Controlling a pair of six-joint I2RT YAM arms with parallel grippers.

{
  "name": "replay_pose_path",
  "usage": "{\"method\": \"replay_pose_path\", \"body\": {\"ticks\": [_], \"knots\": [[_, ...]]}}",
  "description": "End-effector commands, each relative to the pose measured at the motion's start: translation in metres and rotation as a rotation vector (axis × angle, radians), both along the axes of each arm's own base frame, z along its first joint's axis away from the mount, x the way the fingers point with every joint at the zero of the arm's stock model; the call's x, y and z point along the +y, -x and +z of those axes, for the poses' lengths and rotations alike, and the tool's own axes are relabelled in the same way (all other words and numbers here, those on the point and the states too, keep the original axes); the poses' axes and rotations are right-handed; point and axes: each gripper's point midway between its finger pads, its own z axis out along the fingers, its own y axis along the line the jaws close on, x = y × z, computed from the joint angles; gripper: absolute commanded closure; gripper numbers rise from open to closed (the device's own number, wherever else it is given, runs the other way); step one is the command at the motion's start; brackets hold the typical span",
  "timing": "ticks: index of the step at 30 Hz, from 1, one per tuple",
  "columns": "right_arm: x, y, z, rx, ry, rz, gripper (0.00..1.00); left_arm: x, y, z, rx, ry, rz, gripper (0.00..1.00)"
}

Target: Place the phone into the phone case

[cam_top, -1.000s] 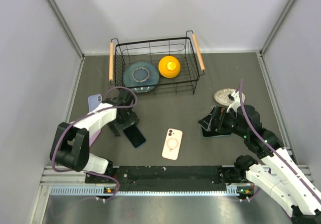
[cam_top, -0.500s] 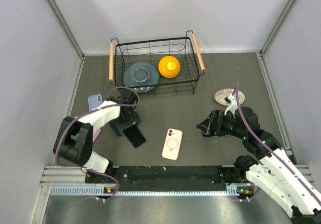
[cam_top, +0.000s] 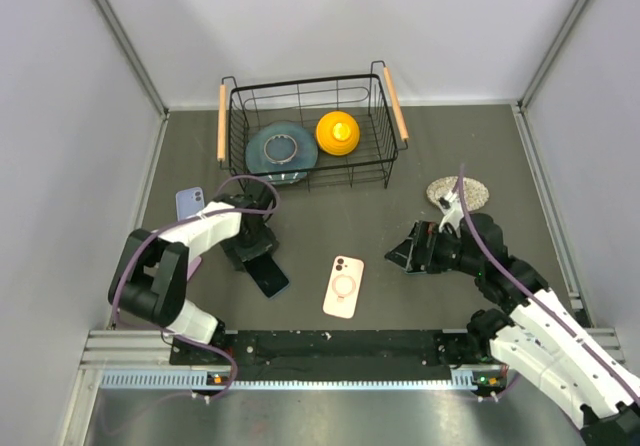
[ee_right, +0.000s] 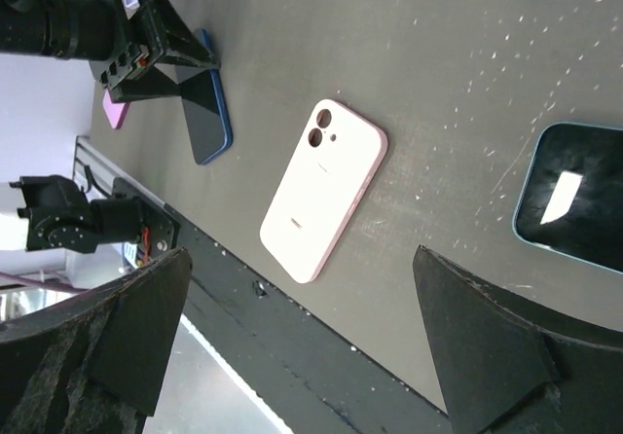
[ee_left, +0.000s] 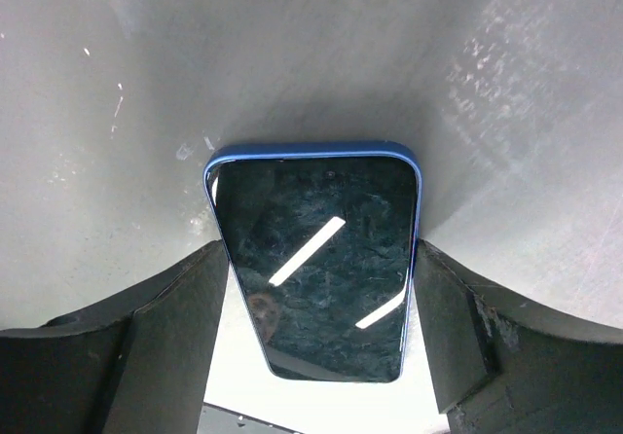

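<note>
A blue phone (ee_left: 316, 259) with a dark screen lies face up on the grey table, left of centre (cam_top: 270, 276). My left gripper (ee_left: 321, 249) straddles it, and its fingers (ee_left: 175, 327) press against both long edges (cam_top: 256, 256). The pink phone case (cam_top: 343, 286) lies flat with its back up, to the right of the phone, camera holes showing (ee_right: 324, 189). My right gripper (ee_right: 302, 259) hangs open above the table, just right of the case (cam_top: 408, 256), with nothing between its fingers. A second dark-screened phone with a teal rim (ee_right: 574, 200) lies below it.
A black wire basket (cam_top: 300, 81) at the back holds a teal plate (cam_top: 278, 151) and a yellow dome-shaped thing (cam_top: 337, 132). A round woven coaster (cam_top: 462, 188) lies at the right. A lavender phone-shaped thing (cam_top: 190, 203) lies at the far left. The black rail (cam_top: 330, 346) runs along the near edge.
My left gripper's jaws have narrowed onto the blue phone's edges. The right arm has moved slightly left above the teal-rimmed phone, toward the pink case.
</note>
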Motion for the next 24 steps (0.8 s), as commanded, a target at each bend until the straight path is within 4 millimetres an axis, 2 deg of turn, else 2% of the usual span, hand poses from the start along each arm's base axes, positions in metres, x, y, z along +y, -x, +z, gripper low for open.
{"method": "replay_pose_path", "body": {"ticks": [1,2,3,6,9,10,11,13,16,17,18,22,24], "knots": [[0.025,-0.002,0.002,0.013,-0.096,0.035,0.04,-0.010,0.003,0.011,-0.054,0.080,-0.061,0.25],[0.029,-0.004,0.000,0.010,-0.091,0.029,0.05,-0.014,0.003,0.011,-0.064,0.107,-0.077,0.26],[0.043,0.000,-0.004,0.020,-0.090,0.068,0.07,-0.017,0.006,0.012,-0.072,0.131,-0.095,0.27],[0.066,-0.007,-0.018,0.058,-0.068,0.073,0.12,-0.032,0.007,0.014,-0.105,0.224,-0.140,0.29],[0.098,-0.009,-0.011,0.049,-0.094,0.139,0.16,-0.042,0.007,0.020,-0.134,0.281,-0.188,0.29],[0.111,-0.010,-0.016,0.067,-0.074,0.160,0.17,-0.043,0.006,0.021,-0.144,0.290,-0.199,0.30],[0.117,-0.011,-0.020,0.076,-0.060,0.163,0.17,-0.045,0.006,0.024,-0.153,0.305,-0.207,0.30],[0.141,-0.021,-0.015,0.044,-0.092,0.193,0.19,-0.049,0.007,0.025,-0.171,0.331,-0.233,0.30],[0.172,-0.017,-0.007,0.034,-0.162,0.265,0.29,-0.061,0.010,0.028,-0.196,0.405,-0.275,0.30],[0.179,-0.014,-0.020,0.070,-0.149,0.279,0.35,-0.063,0.014,0.027,-0.194,0.426,-0.282,0.30],[0.186,-0.014,-0.019,0.082,-0.166,0.280,0.37,-0.064,0.014,0.028,-0.200,0.433,-0.290,0.30],[0.205,-0.012,-0.036,0.115,-0.166,0.302,0.42,-0.065,0.017,0.029,-0.208,0.445,-0.316,0.30],[0.214,-0.007,-0.050,0.144,-0.143,0.319,0.44,-0.065,0.017,0.029,-0.213,0.446,-0.327,0.30]]}}
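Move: The left fingers already straddle the blue-edged phone near its far end, its middle some 3 cm back and 2 cm right of the hand at the same height. The pink case lies about 21 cm right and 7 cm back of that hand, level with it. From the right hand the phone is roughly 29 cm left, 3 cm back and 15 cm down; the case is 10 cm left and 8 cm back, another black phone 11 cm right and straight level, both equally low. Sweeping left about 18 cm and down some 7 cm, the right hand heads for the blue-edged phone, turning counter-clockwise, tipping farther down and closing its fingers to roughly half open, without touching it. The left hand keeps the phone's long edges pinched, squeezing more firmly, and carries it about 5 cm right, slightly back and up, rolling its right side up some 20 degrees and turning clockwise. ##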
